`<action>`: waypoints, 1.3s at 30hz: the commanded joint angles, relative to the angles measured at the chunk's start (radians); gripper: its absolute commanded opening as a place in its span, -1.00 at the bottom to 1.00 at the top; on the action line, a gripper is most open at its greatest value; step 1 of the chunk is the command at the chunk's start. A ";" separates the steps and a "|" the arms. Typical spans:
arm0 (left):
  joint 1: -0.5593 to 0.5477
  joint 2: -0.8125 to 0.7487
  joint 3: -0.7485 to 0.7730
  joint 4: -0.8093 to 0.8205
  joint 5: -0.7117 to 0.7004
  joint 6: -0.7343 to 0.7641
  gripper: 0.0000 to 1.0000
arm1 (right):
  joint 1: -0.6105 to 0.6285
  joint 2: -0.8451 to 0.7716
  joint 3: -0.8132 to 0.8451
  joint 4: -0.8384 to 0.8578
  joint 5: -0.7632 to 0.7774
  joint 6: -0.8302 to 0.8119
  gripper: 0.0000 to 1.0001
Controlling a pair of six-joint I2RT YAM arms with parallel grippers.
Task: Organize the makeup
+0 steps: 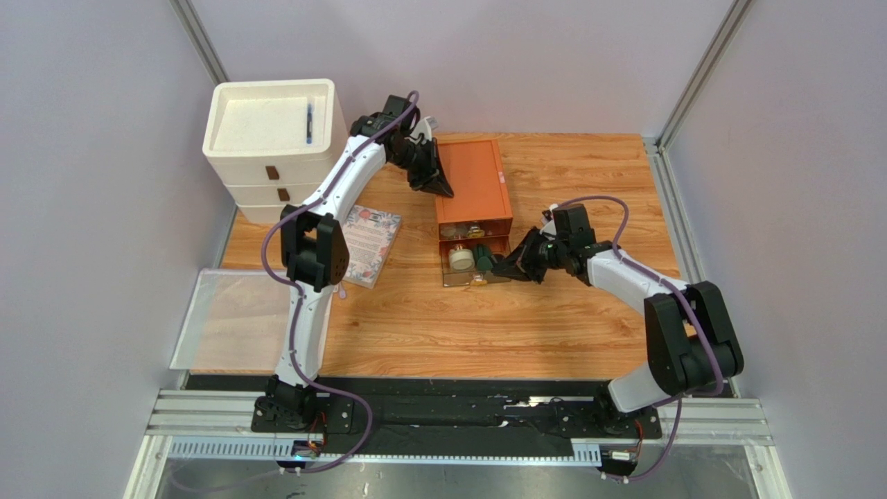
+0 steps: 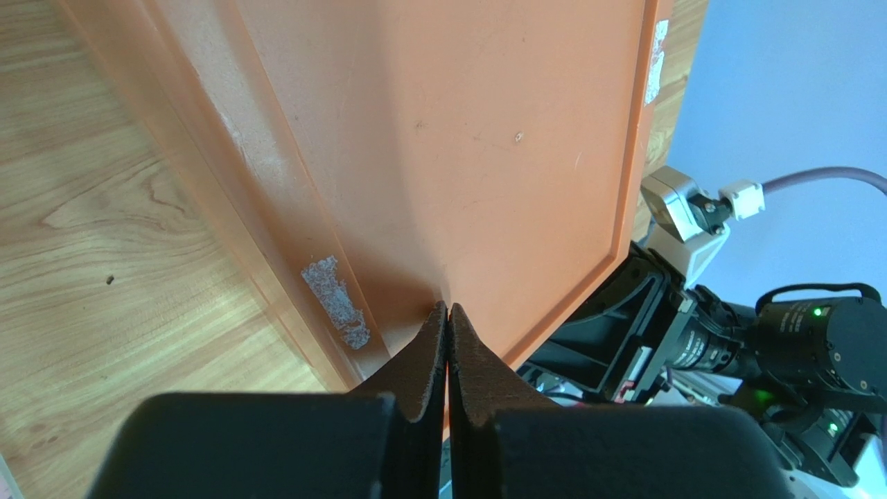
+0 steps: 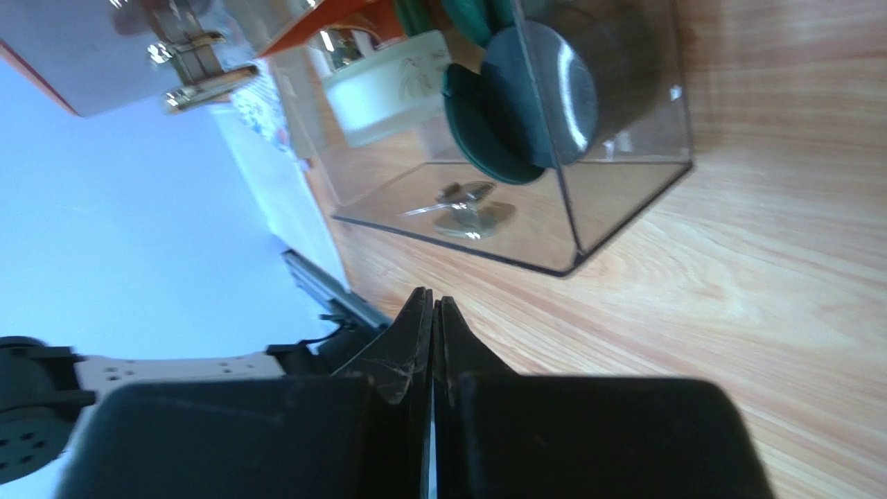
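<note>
The makeup (image 1: 471,258) lies in a clear drawer (image 1: 454,278) pulled out from the front of the orange-brown box (image 1: 474,177). In the right wrist view the drawer (image 3: 521,224) holds a dark green compact (image 3: 471,146), a black round jar (image 3: 541,94) and a pale frosted jar (image 3: 383,88). My right gripper (image 3: 432,301) is shut and empty, just in front of the drawer (image 1: 502,268), over bare wood. My left gripper (image 2: 448,309) is shut, its tips against the orange box's top (image 2: 469,125) near its left edge (image 1: 442,189).
A white three-drawer unit (image 1: 273,130) stands at the back left. A floral notebook (image 1: 370,241) lies left of the orange box, partly under the left arm. A clear flat tray (image 1: 224,317) overhangs the table's left edge.
</note>
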 commanded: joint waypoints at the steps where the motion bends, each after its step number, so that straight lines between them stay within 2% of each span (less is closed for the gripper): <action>1: 0.006 -0.005 0.037 -0.004 0.008 0.014 -1.00 | -0.016 0.082 -0.028 0.166 -0.129 0.144 -1.00; 10: 0.016 -0.009 0.041 -0.009 0.007 0.015 -1.00 | -0.057 0.237 -0.108 0.366 -0.171 0.278 -1.00; 21: 0.027 -0.009 0.044 -0.012 0.004 0.015 -1.00 | -0.079 0.395 0.035 0.442 -0.160 0.316 -1.00; 26: 0.029 -0.004 0.047 -0.011 0.002 0.009 -1.00 | -0.088 0.495 0.118 0.537 -0.166 0.405 -1.00; 33: 0.029 -0.007 0.054 -0.011 0.002 0.006 -1.00 | -0.086 0.484 0.185 0.452 -0.166 0.363 -1.00; 39: 0.029 -0.059 0.054 0.034 -0.001 0.021 -1.00 | -0.093 0.297 0.147 0.174 -0.111 0.177 -1.00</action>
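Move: The lower drawer's front, standing open, lies just 3 cm ahead of the right fingertips, some 4 cm left and 6 cm below. Inside it, at about that height, the white jar sits about 6 cm ahead and 7 cm left of the hand, the green compacts 6 cm ahead and 2 cm left. The orange box's middle is roughly 18 cm ahead and 4 cm left. From the left hand, the drawer front is about 12 cm back, 5 cm right and 13 cm down. Down first, the right hand drops about 6 cm beside the drawer's front with its fingers shut, the wrist turning some 20 degrees, then drives forward about 10 cm, its fingertips pushing the drawer front in towards the box, and eases back a little. The closed left fingers keep resting on the box top, shifting about a centimetre forward and left with it. ##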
